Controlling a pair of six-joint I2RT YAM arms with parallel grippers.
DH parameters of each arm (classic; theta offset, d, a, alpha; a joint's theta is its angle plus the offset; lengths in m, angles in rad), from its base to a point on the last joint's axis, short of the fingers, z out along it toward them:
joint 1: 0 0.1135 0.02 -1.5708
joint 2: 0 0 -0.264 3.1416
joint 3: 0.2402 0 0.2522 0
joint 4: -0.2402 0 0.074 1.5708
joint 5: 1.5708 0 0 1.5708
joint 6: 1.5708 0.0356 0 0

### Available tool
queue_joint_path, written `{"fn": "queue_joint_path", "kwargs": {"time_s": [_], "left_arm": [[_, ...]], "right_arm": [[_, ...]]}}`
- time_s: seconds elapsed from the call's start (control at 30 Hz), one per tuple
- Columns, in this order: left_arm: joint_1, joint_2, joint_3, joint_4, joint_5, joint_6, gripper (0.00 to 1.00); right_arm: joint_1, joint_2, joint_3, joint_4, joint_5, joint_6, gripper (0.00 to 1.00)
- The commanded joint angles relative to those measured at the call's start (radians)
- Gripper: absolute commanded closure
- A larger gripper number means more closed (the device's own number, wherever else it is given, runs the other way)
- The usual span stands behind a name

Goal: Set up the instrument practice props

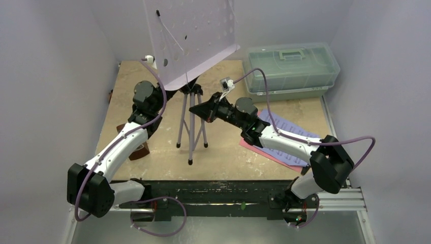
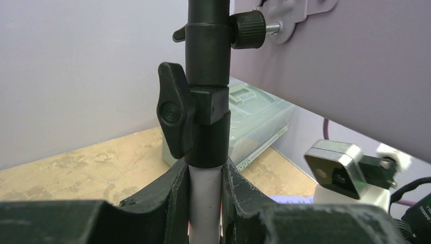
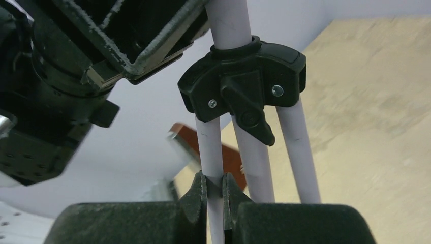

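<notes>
The lavender music stand is held mid-table, its tripod legs only partly spread. My left gripper is shut on the pale centre pole just under the black clamp collar; in the top view my left gripper sits right below the desk. My right gripper is shut on one thin leg below the black hub, reaching in from the right. The brown metronome lies partly under my left arm. The pale-blue sheet and the pink sheet lie flat under my right arm.
A translucent green lidded box stands at the back right, close to the stand's desk. Grey walls close in the table on the left, back and right. The black base rail runs along the near edge.
</notes>
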Motion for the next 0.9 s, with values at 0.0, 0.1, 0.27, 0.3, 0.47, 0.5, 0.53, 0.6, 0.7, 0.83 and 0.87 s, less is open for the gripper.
{"fn": "queue_joint_path", "kwargs": {"time_s": [0.0, 0.1, 0.27, 0.3, 0.47, 0.5, 0.53, 0.6, 0.7, 0.83, 0.87], "left_arm": [[0.001, -0.155, 0.01, 0.62, -0.016, -0.125, 1.0], [0.001, -0.168, -0.039, 0.652, -0.012, -0.145, 1.0], [0.001, -0.176, -0.048, 0.683, -0.018, -0.153, 1.0], [0.001, -0.178, -0.042, 0.678, -0.017, -0.146, 1.0], [0.001, -0.173, 0.034, 0.681, -0.022, -0.117, 1.0], [0.001, -0.166, 0.065, 0.681, -0.019, -0.113, 1.0], [0.001, -0.158, 0.105, 0.682, -0.016, -0.108, 1.0], [0.009, -0.14, 0.156, 0.698, -0.005, -0.119, 1.0], [0.012, -0.129, 0.209, 0.707, -0.02, -0.116, 1.0], [0.012, -0.115, 0.244, 0.741, -0.009, -0.117, 1.0], [0.012, -0.113, 0.241, 0.745, -0.009, -0.122, 1.0]], "right_arm": [[0.008, 0.027, -0.006, -0.323, -0.056, 0.293, 1.0], [0.008, 0.025, 0.002, -0.34, -0.021, 0.325, 1.0], [0.008, 0.037, 0.014, -0.375, 0.079, 0.166, 1.0], [0.007, 0.039, 0.006, -0.377, 0.102, 0.147, 1.0], [0.01, 0.027, -0.018, -0.405, 0.162, 0.046, 1.0], [0.014, 0.025, -0.016, -0.408, 0.165, 0.027, 1.0], [0.016, 0.022, -0.021, -0.406, 0.172, 0.016, 1.0], [0.018, 0.02, -0.026, -0.404, 0.195, -0.006, 1.0], [0.019, 0.023, 0.001, -0.443, 0.234, -0.049, 1.0], [0.023, 0.019, 0.012, -0.433, 0.276, -0.092, 1.0], [0.023, 0.024, 0.019, -0.439, 0.287, -0.095, 1.0]]}}
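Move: The music stand is already in both grips: the left fingers on its shaft, the right on one leg. Its black leg hub sits about 6 cm below the left hand and 2 cm back, level sideways; from the right hand it is roughly 7 cm up and 4 cm forward, straight in line sideways. The tray hangs some 15 cm straight above the left hand. The metronome lies about 25 cm left of the right hand, 9 back and 26 below. The stand's legs are worked apart between two kept grips. The right hand first draws its leg about 2 cm back and slightly down, twisting some 15 degrees, then comes forward again and ends roughly 3 cm lower than it began. The left hand, after a small dip and wait, lifts the shaft about 6 cm with its fingers tipping up some 10 degrees. ##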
